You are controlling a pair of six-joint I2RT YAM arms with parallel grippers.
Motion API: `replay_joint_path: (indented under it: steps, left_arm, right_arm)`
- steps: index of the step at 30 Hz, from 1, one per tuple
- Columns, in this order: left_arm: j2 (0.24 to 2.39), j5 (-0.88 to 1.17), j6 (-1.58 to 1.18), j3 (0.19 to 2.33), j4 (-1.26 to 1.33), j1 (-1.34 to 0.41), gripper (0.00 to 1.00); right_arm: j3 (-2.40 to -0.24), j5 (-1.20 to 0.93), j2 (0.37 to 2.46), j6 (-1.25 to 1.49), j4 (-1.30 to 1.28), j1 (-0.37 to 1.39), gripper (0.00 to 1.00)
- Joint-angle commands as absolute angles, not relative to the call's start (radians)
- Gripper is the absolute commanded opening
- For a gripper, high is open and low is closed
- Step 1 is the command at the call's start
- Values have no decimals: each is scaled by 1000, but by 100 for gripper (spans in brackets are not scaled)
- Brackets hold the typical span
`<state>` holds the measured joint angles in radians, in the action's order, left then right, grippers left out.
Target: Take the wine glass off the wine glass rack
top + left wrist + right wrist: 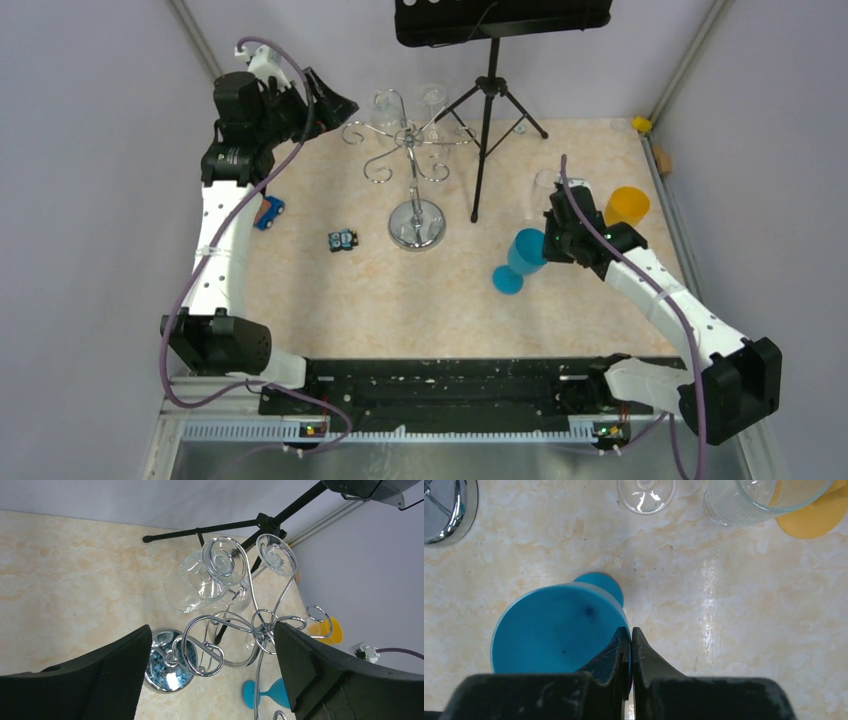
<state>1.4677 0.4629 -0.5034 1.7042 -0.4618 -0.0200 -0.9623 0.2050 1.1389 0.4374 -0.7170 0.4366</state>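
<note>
The chrome wine glass rack (pixel 413 170) stands at the back of the table on its round base (pixel 167 660). Clear wine glasses (pixel 385 103) hang upside down from its far hooks, one bowl (pixel 200 582) showing large in the left wrist view. My left gripper (pixel 320 100) hovers open just left of the rack top, its black fingers (pixel 115 675) wide apart around the curled hooks (pixel 202 650) and touching nothing. My right gripper (pixel 630 635) is shut on the rim of a blue wine glass (pixel 554 630) that stands upright on the table (pixel 520 258), one finger inside the bowl.
A black tripod stand (pixel 487 110) rises right behind the rack. A clear glass (pixel 545 185) and an orange cup (pixel 627 205) stand beyond my right gripper. A blue toy car (pixel 268 212) and a small dark toy (pixel 342 240) lie left of the rack base.
</note>
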Motion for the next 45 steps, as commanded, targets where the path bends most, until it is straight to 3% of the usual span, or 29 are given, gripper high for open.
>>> replay_joint_path:
  steps: [1, 6, 19, 24, 28, 30, 36, 45]
  left_arm:
    - [1466, 510, -513, 1724, -387, -10, 94]
    - [1476, 518, -515, 1726, -379, -7, 94]
    - [1499, 518, -510, 1719, -381, 25, 94]
    - [1524, 542, -545, 1740, -362, 33, 94]
    - [1534, 556, -557, 1748, -354, 36, 94]
    - [1539, 564, -561, 1752, -353, 37, 94]
    - [1536, 575, -562, 1756, -357, 38, 94]
    - [1548, 557, -561, 1775, -376, 42, 93]
  right_arm:
    - [-1008, 316, 1140, 404, -728, 438, 0]
    - [-1048, 406, 1129, 381, -801, 382, 0]
    - [-1029, 457, 1055, 281, -878, -74, 0]
    - [-1022, 462, 1066, 294, -861, -140, 0]
    - [-1025, 440, 1073, 303, -850, -167, 24]
    - [-1022, 437, 1081, 305, -854, -173, 31]
    - [-1037, 461, 1074, 309, -871, -181, 43]
    - [-1157, 495, 1027, 277, -907, -179, 50]
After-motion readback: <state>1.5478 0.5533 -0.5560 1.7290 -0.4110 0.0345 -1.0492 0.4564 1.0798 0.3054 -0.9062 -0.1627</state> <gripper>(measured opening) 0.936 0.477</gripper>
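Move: The blue goblet, its rim already pinched by the right hand, has its middle about 4 cm to that hand's left and 7 cm below. The free spot it goes to is roughly 17 cm right and 2 cm back, 15 cm below. Also below, the yellow goblet stands some 16 cm right and 9 cm ahead, the clear glass 10 cm right and 8 cm ahead. From the left hand the spot lies about 48 cm right, 17 cm back, 41 cm below. The blue goblet, still pinched by its rim, is taken some 20 cm to the right by the right hand, quickly and just off its starting height, to a place on the near side of the yellow goblet. The wrist turns about 35 degrees clockwise on the way; then the fingers open about halfway, letting go of the rim, and start to rise. The empty left hand eases about 2 cm forward. ##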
